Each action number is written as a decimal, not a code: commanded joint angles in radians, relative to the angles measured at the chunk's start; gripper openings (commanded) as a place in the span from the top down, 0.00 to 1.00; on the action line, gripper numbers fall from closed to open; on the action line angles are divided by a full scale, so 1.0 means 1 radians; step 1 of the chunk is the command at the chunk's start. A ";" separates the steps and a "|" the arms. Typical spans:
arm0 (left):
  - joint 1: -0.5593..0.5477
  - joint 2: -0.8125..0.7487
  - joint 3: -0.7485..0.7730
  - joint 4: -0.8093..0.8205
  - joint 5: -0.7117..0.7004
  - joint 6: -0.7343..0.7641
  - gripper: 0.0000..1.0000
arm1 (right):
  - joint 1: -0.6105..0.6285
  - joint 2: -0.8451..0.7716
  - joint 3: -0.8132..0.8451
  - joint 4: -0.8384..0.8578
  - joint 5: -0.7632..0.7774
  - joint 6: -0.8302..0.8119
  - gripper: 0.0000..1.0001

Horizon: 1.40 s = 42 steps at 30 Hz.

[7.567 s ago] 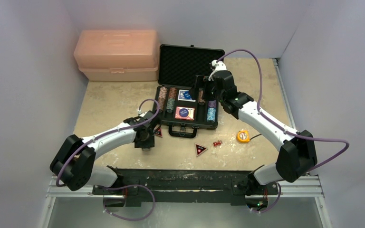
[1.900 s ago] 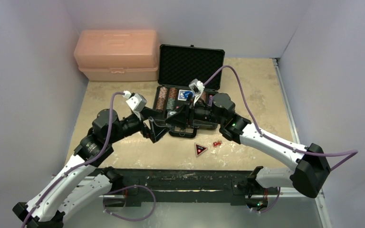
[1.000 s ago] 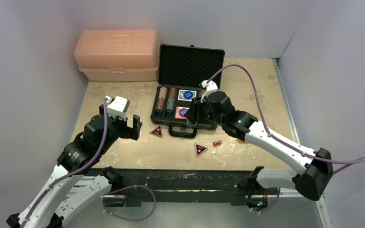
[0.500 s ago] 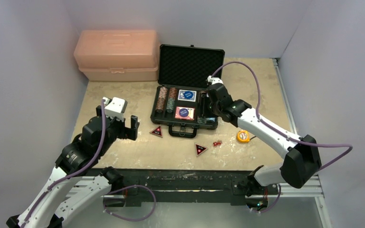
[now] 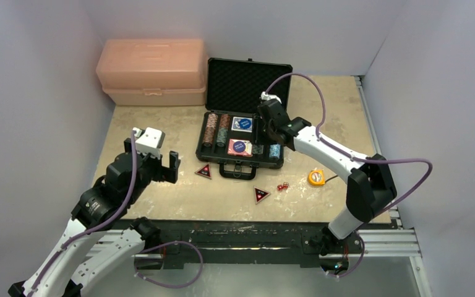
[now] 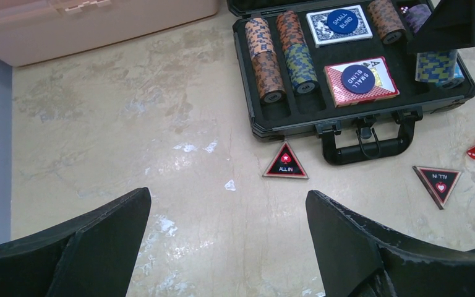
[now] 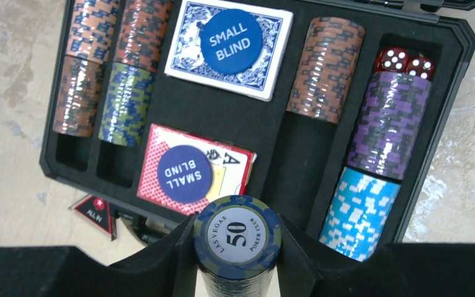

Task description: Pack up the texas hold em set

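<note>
The black case (image 5: 241,163) lies open, its foam tray holding chip stacks, a blue card deck (image 7: 229,46), a red card deck (image 7: 192,170) and red dice (image 7: 405,62). My right gripper (image 7: 237,247) hovers over the tray's right half, shut on a blue-and-olive "50" chip stack (image 7: 237,238). Just beyond it, the slot in front of the brown stack (image 7: 325,68) is empty. Two red triangular buttons (image 5: 204,171) (image 5: 260,195) and two loose dice (image 5: 282,186) lie on the table before the case. My left gripper (image 5: 172,166) hangs open and empty, left of the case.
A salmon-pink plastic box (image 5: 151,71) stands at the back left beside the raised case lid (image 5: 248,83). An orange tape measure (image 5: 316,177) lies to the right of the dice. White walls close in both sides.
My right gripper has carried the chip stack from the case's front edge back over the tray's right half. The left arm has risen and opened its gripper.
</note>
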 commanded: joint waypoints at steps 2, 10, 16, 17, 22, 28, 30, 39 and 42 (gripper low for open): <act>-0.001 -0.011 -0.010 0.015 -0.021 0.022 0.04 | -0.008 0.017 0.075 0.015 0.050 -0.007 1.00; -0.001 -0.017 -0.012 0.019 -0.020 0.023 0.04 | -0.008 0.060 0.071 0.020 0.089 -0.008 1.00; -0.001 -0.016 -0.013 0.018 -0.020 0.024 0.04 | -0.008 0.088 0.067 0.020 0.114 -0.006 1.00; -0.002 -0.016 -0.014 0.019 -0.020 0.024 0.04 | -0.008 0.092 0.065 0.019 0.116 -0.005 1.00; -0.001 -0.016 -0.015 0.019 -0.022 0.023 0.04 | -0.009 0.108 0.058 0.023 0.120 -0.004 1.00; -0.001 -0.014 -0.017 0.020 -0.023 0.025 0.04 | -0.008 0.129 0.050 0.028 0.110 -0.002 1.00; -0.001 -0.016 -0.017 0.022 -0.021 0.027 0.04 | -0.008 0.138 0.048 0.027 0.099 0.002 1.00; -0.002 -0.019 -0.020 0.024 -0.024 0.029 0.04 | -0.009 0.161 0.034 0.007 0.059 0.039 0.92; -0.001 -0.020 -0.020 0.026 -0.024 0.029 0.04 | -0.008 0.169 0.030 -0.002 0.049 0.048 0.89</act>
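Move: The front half of the empty slot in the case lies about 7 cm below the right hand, which already holds the green-and-blue chip stack, and 1 cm ahead and 2 cm right of it. From that hand, the red card box sits 5 cm left and 2 cm ahead, the light-blue chips 7 cm right and 1 cm ahead, the brown chips 9 cm ahead and 3 cm right, all about as low. From the left hand the slot is some 15 cm ahead, 27 cm right and 19 cm down. The green-and-blue chip stack, still gripped between the right fingers, is lowered about 6 cm towards the front half of the empty slot, between the red card box and the light-blue chips. The right hand also eases slightly right early on, its left side dipping and its fingers tipping further down, some 10 degrees in all; the descent slows near the end and the fingers stay shut on the stack. ##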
